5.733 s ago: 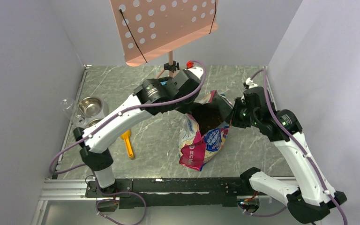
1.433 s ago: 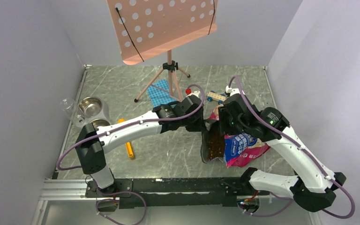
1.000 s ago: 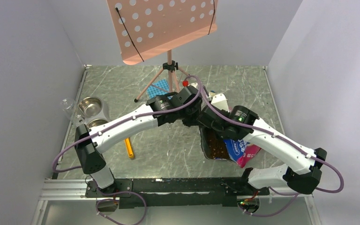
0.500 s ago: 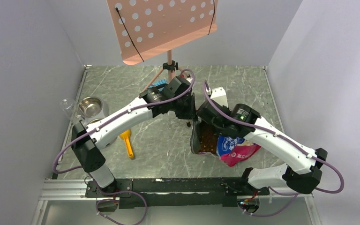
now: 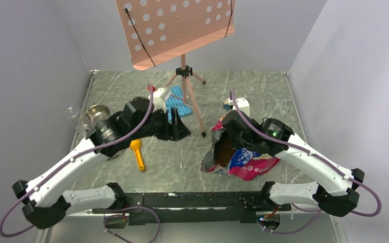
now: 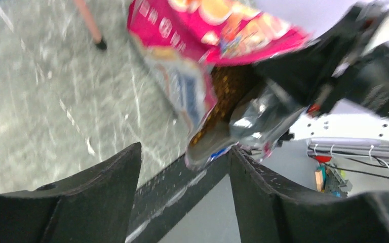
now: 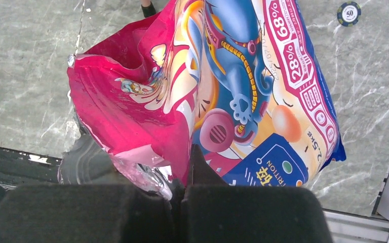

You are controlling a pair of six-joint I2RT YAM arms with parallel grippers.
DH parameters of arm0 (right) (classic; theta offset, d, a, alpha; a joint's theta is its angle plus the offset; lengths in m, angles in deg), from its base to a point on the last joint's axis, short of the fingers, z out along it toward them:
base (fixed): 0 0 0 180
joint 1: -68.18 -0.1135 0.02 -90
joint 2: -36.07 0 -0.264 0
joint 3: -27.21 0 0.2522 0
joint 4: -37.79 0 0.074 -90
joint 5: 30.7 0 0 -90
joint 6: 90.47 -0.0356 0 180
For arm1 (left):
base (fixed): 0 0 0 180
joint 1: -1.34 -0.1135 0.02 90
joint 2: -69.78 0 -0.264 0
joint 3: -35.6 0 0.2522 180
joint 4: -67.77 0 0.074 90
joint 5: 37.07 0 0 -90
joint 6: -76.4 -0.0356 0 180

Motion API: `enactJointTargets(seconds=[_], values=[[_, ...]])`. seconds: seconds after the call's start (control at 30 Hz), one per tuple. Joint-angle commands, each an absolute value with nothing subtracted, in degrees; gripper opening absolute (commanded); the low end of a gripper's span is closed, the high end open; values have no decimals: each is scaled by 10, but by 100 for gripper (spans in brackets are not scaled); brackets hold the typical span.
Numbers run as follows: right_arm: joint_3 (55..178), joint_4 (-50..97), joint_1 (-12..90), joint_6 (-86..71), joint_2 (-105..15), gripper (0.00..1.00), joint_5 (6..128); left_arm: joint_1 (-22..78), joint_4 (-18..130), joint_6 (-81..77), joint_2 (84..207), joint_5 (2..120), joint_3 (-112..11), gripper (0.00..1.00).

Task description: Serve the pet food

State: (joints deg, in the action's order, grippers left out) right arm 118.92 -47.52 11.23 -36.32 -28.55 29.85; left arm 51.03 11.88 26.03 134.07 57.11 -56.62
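The pink-and-blue foil bag (image 5: pixel 243 161) lies open on the table at the right, and the pet food (image 5: pixel 225 150) shows as dark brown kibble inside its mouth. My right gripper (image 5: pixel 231 130) is shut on the bag's upper rim; in the right wrist view the right gripper (image 7: pixel 182 188) pinches the pink foil of the bag (image 7: pixel 233 76). My left gripper (image 5: pixel 180 132) stands open to the left of the bag, apart from it, holding nothing. In the left wrist view the left gripper (image 6: pixel 185 157) frames the bag (image 6: pixel 202 30) and the pet food (image 6: pixel 228 91) from a distance.
A yellow scoop (image 5: pixel 138 155) lies left of centre. Metal bowls (image 5: pixel 97 114) sit at the far left edge, partly behind my left arm. A pink music stand (image 5: pixel 185 76) stands at the back, with a blue sheet (image 5: pixel 178 107) by its legs.
My left gripper has let go of the bag's rim, opened and pulled back to the left. The right gripper stays shut on the bag, which has settled lower on the table.
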Motion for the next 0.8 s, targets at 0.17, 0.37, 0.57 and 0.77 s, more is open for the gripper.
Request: enactJointTargets(seconds=[0.17, 0.37, 0.57, 0.77], values=[[1187, -410, 110, -337, -208, 0, 339, 565, 292, 548, 1228, 532, -240, 43], [1171, -411, 109, -350, -190, 0, 358, 643, 369, 601, 1447, 584, -281, 40], [1179, -419, 110, -362, -194, 0, 355, 644, 639, 678, 1664, 702, -320, 36], [1159, -428, 113, -380, -201, 0, 323, 582, 640, 658, 1783, 727, -477, 35]])
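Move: The left hand hangs open, empty and high. The lower left lip of the pet-food bag's mouth lies about 16 cm to its right, 5 cm back and some 26 cm below. The kibble opening is 7 cm farther right of that lip and 6 cm farther out. The stand's near foot is 9 cm ahead, 14 cm right and 31 cm down from the hand. From the right hand, gripping the bag's upper rim, that lip is roughly 13 cm left, 5 cm back and 19 cm below. Drop the left gripper about 27 cm, drawing it back some 7 cm first, then swing it right and at the end slightly forward to the lower left lip of the bag's mouth. Tip the wrist down some 45 degrees and narrow the fingers to about half their gap, lip edge at their tips, without pinching yet. Keep the right fingers shut on the upper rim, easing it back 2 cm. ##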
